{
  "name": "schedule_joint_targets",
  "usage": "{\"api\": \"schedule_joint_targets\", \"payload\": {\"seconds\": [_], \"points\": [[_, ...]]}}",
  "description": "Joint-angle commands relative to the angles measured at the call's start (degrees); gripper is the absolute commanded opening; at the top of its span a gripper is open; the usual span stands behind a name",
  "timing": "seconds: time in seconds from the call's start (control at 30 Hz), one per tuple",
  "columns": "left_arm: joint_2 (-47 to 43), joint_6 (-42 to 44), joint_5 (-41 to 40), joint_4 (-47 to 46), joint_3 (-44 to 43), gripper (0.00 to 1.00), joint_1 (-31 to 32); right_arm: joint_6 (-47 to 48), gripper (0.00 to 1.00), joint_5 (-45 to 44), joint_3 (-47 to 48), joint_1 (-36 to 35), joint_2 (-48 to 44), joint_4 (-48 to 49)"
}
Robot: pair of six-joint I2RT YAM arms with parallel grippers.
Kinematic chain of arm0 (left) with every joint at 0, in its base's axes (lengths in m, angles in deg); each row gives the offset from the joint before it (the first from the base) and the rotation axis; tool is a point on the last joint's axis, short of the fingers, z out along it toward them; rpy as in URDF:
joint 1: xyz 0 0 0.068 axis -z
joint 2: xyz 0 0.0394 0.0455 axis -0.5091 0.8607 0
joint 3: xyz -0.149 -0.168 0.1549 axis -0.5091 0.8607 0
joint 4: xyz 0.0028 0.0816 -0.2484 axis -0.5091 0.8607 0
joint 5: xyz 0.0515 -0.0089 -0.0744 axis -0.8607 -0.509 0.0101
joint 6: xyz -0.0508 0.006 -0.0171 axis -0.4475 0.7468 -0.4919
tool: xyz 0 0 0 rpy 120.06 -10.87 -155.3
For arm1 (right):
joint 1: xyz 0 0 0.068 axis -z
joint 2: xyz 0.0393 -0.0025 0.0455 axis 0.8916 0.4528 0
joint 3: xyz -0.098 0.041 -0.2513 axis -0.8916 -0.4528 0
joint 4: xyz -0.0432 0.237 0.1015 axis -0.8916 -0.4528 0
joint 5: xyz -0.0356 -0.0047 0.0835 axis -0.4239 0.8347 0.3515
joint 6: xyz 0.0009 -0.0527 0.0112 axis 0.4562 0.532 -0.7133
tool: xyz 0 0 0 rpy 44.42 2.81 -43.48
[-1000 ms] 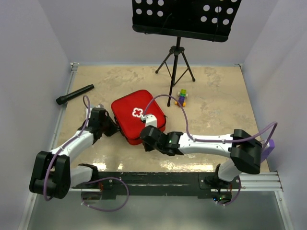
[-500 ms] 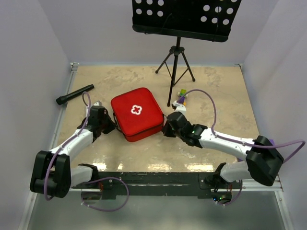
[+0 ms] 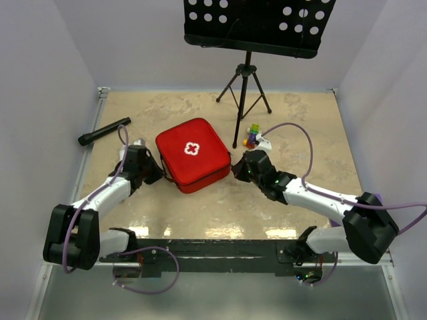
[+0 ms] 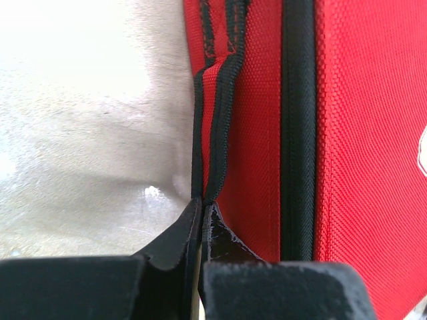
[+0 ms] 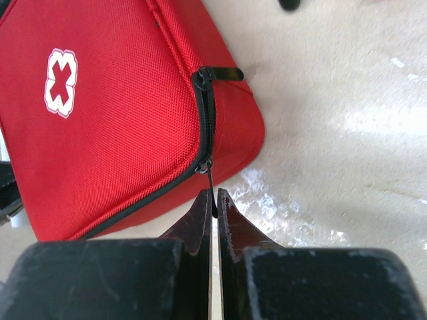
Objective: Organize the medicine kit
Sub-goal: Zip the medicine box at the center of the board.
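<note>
The medicine kit (image 3: 193, 152) lies shut on the table, a red fabric case with a white cross (image 5: 60, 81) on its lid. My left gripper (image 3: 155, 173) is at its left side, shut on a red strap with black edging (image 4: 215, 127); the jaws (image 4: 202, 205) pinch the strap partway along. My right gripper (image 3: 235, 171) is at the kit's right corner. Its jaws (image 5: 213, 200) are shut on a thin black zip pull (image 5: 211, 183) at the end of the black zip line. A second zip pull (image 5: 219, 73) lies flat just beyond. The kit's contents are hidden.
A black flashlight (image 3: 104, 131) lies at the far left near the wall. A music stand's tripod (image 3: 245, 93) stands just behind the kit, with a small coloured block toy (image 3: 252, 136) by its foot. White walls close in the table on three sides.
My right gripper has swung from the kit's near edge round to its right corner with the zip pull. The kit has shifted slightly away and turned. The left gripper holds still.
</note>
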Motion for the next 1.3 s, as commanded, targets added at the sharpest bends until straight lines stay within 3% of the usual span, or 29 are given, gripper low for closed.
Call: {"api": "schedule_joint_targets", "payload": {"seconds": [0.0,0.33,0.53,0.57,0.67,0.73,0.8,0.97,1.07,1.2,1.27], "points": [[1.35,5.36,-8.41,4.36,0.64,0.00,-0.80,3.28,0.00,-18.19,3.15,3.17,0.74,1.76],[1.35,6.50,-9.46,5.24,0.46,0.00,0.88,4.70,0.00,-25.31,7.73,3.43,11.99,3.34],[1.44,8.08,-7.19,4.63,0.02,0.00,1.14,6.01,0.00,-19.89,7.91,3.70,11.75,3.60],[1.27,8.26,-6.39,4.37,0.19,0.00,1.31,6.36,0.04,-18.05,7.21,3.70,10.61,3.86],[1.44,8.62,-4.46,3.75,0.20,0.00,2.19,6.89,0.37,-14.69,4.22,3.61,5.17,4.74],[1.27,8.00,-4.19,4.01,0.28,0.00,2.81,6.45,0.52,-12.15,2.73,3.61,2.18,4.92],[0.83,7.39,-3.75,3.75,0.55,0.00,3.25,6.10,0.59,-10.56,1.58,3.61,-0.55,4.57],[-2.24,6.16,-0.77,2.69,2.22,0.02,3.42,6.71,0.61,-6.52,0.35,3.26,-6.09,4.04],[-6.45,5.63,0.55,3.04,3.27,0.21,3.51,7.68,0.61,-4.94,-0.27,2.12,-9.34,4.48],[-13.56,5.10,0.12,6.46,3.01,0.59,3.95,8.30,0.61,-4.40,-0.88,0.62,-12.25,3.78],[-17.26,4.66,-0.58,8.92,2.66,0.72,4.04,8.30,0.61,-4.23,-1.41,0.36,-12.95,3.60]]}}
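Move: The kit's second zip slider is about 5 cm ahead of the right hand, 2 cm to its left and level with it; that hand already pinches the other slider's pull. The kit's middle sits some 5 cm ahead, 13 cm left and 4 cm lower. The tripod foot is 9 cm ahead, 1 cm right, 8 cm down. From the left hand, already holding the strap, the second slider lies 8 cm ahead, 18 cm right, 5 cm up. The zip pull, still pinched by the right fingers, is drawn forward about 6 cm along the kit's right side while the left hand keeps its grip on the strap, almost still. Then the right fingers open, let go of the pull and leave to the right, back and up roughly 8 cm; the left fingers open last, releasing the strap as that hand starts back and up. ##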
